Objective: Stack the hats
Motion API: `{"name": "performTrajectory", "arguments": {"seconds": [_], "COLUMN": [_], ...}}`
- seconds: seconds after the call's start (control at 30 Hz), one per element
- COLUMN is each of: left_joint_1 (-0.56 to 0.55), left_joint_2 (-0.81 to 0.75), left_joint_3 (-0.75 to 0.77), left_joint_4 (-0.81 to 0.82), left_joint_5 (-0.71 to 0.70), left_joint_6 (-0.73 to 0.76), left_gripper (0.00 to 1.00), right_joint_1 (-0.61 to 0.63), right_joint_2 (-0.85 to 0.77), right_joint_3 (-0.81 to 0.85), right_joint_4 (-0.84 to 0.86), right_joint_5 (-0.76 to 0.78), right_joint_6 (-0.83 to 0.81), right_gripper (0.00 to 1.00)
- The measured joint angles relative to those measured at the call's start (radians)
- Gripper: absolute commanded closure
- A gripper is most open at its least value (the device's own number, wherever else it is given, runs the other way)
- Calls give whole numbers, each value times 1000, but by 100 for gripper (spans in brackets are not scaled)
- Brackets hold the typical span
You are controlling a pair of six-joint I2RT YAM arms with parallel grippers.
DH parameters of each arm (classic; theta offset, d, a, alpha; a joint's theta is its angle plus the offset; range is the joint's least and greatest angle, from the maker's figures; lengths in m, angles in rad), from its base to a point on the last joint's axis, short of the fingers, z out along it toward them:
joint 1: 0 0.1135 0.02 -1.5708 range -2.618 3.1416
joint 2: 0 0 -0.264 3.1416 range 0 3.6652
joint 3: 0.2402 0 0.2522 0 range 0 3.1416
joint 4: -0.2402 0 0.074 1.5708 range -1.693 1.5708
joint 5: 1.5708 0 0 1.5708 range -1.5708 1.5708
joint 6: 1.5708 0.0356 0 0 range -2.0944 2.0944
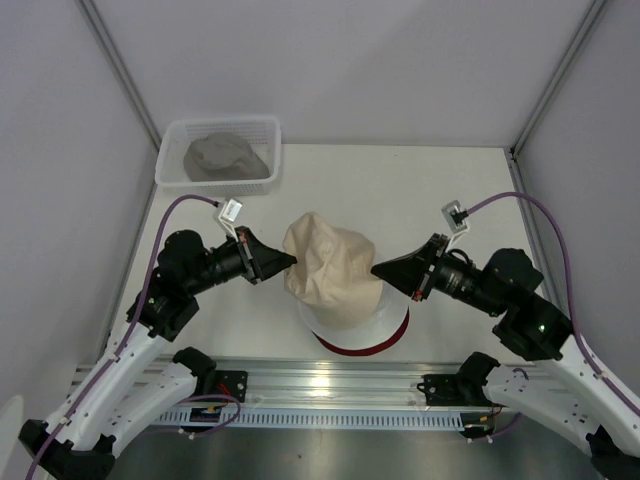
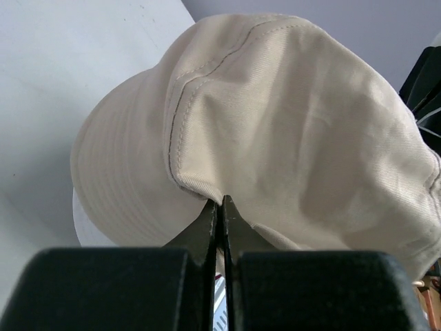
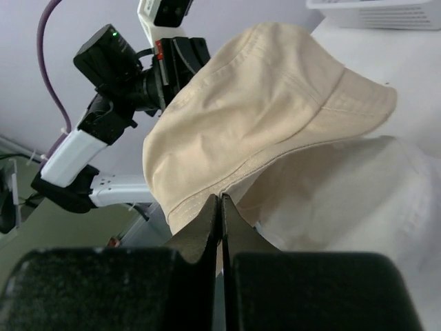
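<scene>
A cream-beige hat (image 1: 330, 265) hangs between my two grippers above a white hat (image 1: 365, 322), which lies on a dark red hat (image 1: 350, 347) near the table's front. My left gripper (image 1: 292, 260) is shut on the beige hat's brim (image 2: 207, 196) at its left side. My right gripper (image 1: 376, 268) is shut on the brim (image 3: 207, 200) at its right side. The white hat (image 3: 358, 200) shows under the beige one in the right wrist view. A grey hat (image 1: 224, 157) lies in the white mesh basket (image 1: 262, 128) at the back left.
The basket stands at the table's far left corner. Grey enclosure walls (image 1: 60, 150) close in the left, right and back. A metal rail (image 1: 330, 385) runs along the near edge between the arm bases.
</scene>
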Motion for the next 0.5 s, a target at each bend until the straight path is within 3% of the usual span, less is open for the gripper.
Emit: {"name": "performTrajectory", "arguments": {"seconds": [0.27,0.5], "left_joint_1": [-28,-111], "left_joint_2": [-1,16], "left_joint_3": [-22,-34], "left_joint_4": [24,9], "left_joint_5": [-10,-116], "left_joint_6": [20,82], "left_gripper": [99,99], "right_joint_1": [1,1], "right_joint_2": [-143,-158], "right_joint_3": [-97,-200], "right_joint_4": [-144,-224], "right_joint_5": [241,397], "right_joint_6": [-23,-13], "right_gripper": [100,100]}}
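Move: Both hands hold the tan hat by its edge; its middle is about 9 cm right of the left hand and 4 cm below, and 7 cm left, 5 cm ahead and 11 cm below the right hand. The white hat it goes onto lies some 4 cm ahead, 14 cm right and 21 cm below the left hand, and 9 cm ahead, 2 cm left and 28 cm below the right. The red hat sits just under the white one. Both grippers keep their pinch on the tan hat's edge while the right hand swings its side down about 11 cm towards the white hat, also going some 6 cm right and a little forward, its fingers turning clockwise by roughly 20 degrees. The left hand almost holds its place, easing down about 2 cm and slightly right. ##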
